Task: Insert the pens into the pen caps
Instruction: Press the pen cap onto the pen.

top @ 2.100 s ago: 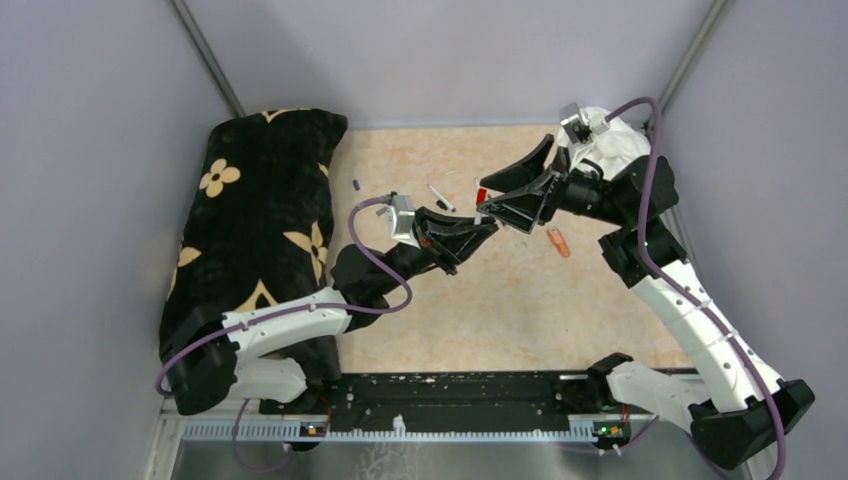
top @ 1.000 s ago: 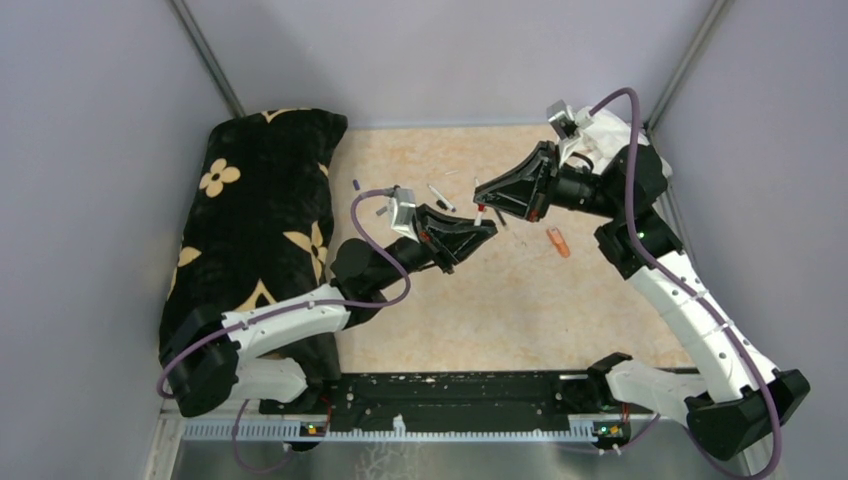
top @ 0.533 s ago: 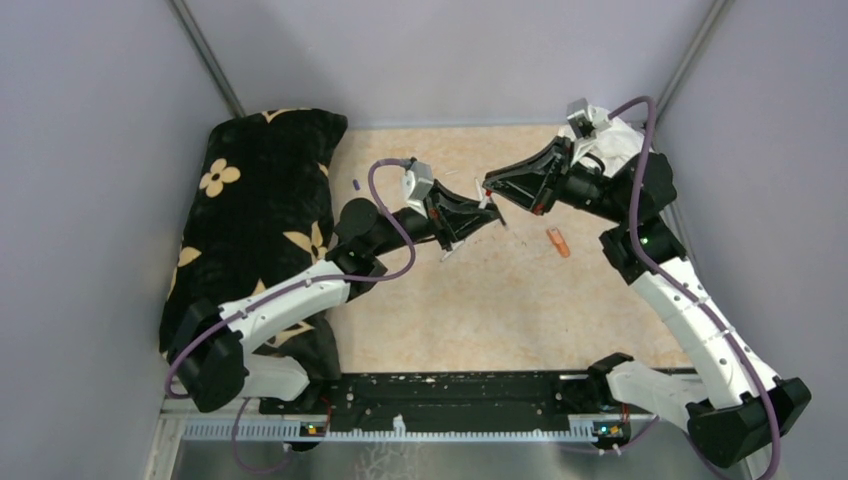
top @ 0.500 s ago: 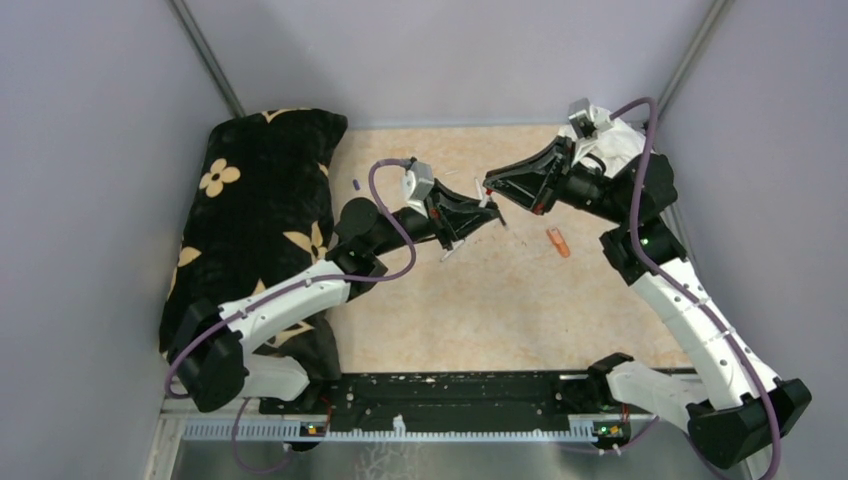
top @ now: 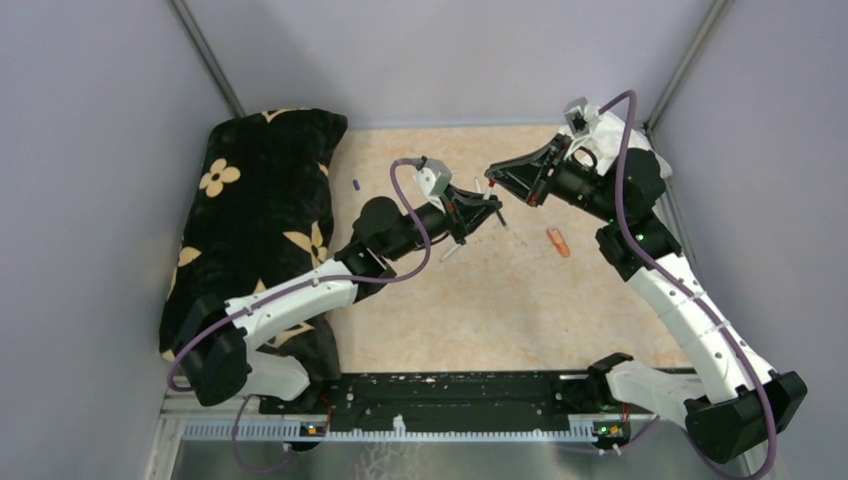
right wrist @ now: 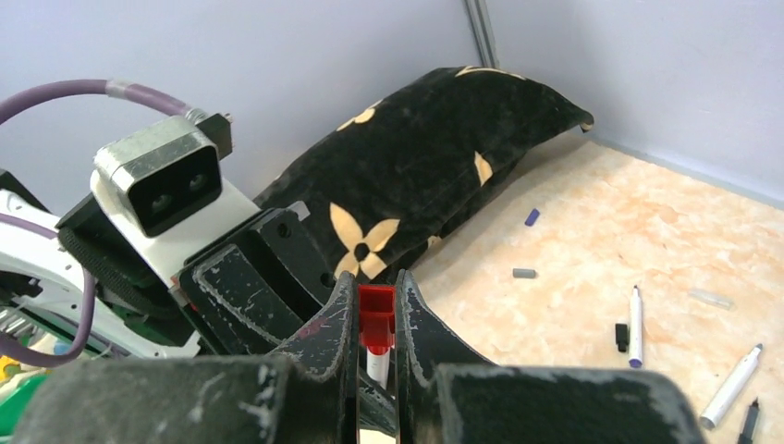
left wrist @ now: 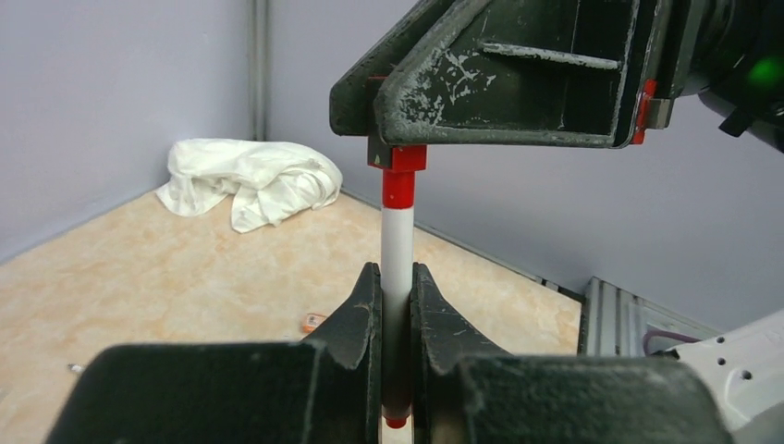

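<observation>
My left gripper is shut on the white barrel of a pen, which stands upright with a red end below the fingers. The pen's top end sits inside a red pen cap. My right gripper is shut on that red cap, and the white barrel shows just under it. Seen from the top camera, the two grippers meet tip to tip above the middle of the table, left gripper and right gripper. Other pens and caps lie loose on the table.
A black flower-patterned cushion fills the left side. An orange highlighter lies right of the grippers and a purple cap near the cushion. A white pen lies under the left arm. A crumpled white cloth lies in a far corner.
My left arm has swung away from me, carrying the pen to the right gripper. The pen's top end now sits in the red cap. The right gripper has shifted slightly.
</observation>
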Robot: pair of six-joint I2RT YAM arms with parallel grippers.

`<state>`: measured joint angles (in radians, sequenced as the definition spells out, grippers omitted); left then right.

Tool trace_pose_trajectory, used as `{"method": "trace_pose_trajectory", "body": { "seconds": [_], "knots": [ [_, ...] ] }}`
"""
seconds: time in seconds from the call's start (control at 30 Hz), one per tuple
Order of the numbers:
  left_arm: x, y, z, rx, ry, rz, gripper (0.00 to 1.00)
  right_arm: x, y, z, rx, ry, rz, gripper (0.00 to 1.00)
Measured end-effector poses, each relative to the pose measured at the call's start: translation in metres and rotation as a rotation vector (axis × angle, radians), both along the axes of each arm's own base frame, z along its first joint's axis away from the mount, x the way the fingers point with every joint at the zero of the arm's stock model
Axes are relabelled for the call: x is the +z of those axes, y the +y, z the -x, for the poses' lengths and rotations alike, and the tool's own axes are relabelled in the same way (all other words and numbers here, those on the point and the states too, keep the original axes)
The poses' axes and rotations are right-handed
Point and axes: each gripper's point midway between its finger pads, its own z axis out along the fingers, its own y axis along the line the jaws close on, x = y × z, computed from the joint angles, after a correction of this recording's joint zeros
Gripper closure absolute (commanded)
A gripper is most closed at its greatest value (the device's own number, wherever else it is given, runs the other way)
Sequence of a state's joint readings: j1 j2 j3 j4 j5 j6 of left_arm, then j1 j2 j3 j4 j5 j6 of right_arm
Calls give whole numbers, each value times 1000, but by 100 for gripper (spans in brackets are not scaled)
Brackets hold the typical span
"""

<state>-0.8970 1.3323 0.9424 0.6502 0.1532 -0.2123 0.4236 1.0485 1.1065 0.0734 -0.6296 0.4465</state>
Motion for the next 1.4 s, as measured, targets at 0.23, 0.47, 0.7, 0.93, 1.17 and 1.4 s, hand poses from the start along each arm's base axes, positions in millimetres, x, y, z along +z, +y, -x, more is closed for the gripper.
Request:
{"method": "trace_pose_trajectory", "body": {
  "seconds": [0.23,0.47,0.7,0.93,1.17,1.4],
  "knots": [
    [8,13,5,-272,51,70,100,4,8,2,59,-12,-27,100],
    [6,15,8,-413,5,38,100,3,12,6,99,-21,-29,100],
    [16,0,-1,-272,-79,-20,100,15,4,-4,25,-53,-26,100],
    [5,7,0,-227,-47,29,100,-6,9,5,166,71,-6,46],
    [-6,19,20,-223,-5,112,100,-18,9,9,283,154,12,28],
    [-12,26,32,-238,50,168,100,-13,6,36,386,10,32,28]
  ]
}}
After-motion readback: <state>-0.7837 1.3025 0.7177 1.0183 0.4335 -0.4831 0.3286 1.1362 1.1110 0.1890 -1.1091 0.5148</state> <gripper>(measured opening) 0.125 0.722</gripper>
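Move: My left hand holds the pen upright with the red cap already over its top, the cap about 5 cm above this hand and 2 cm ahead. My right fingers are shut on that cap, with the pen's middle some 4 cm below them and 1 cm back. On the table, roughly 29 cm below my left hand, the orange cutter lies about 11 cm ahead and 17 cm right, the dark pen 18 cm ahead and 3 cm right. With cap and pen still gripped, I sway both hands a centimetre or two back and left, then return and rise about 1.5 cm, my left twisting clockwise, then partly back. Then my right fingers open wide and let go of the cap, that hand dipping some 3.5 cm before drawing back about 3 cm, turning counter-clockwise, while my left carries the capped pen back, down and left, about 3 cm each way. ##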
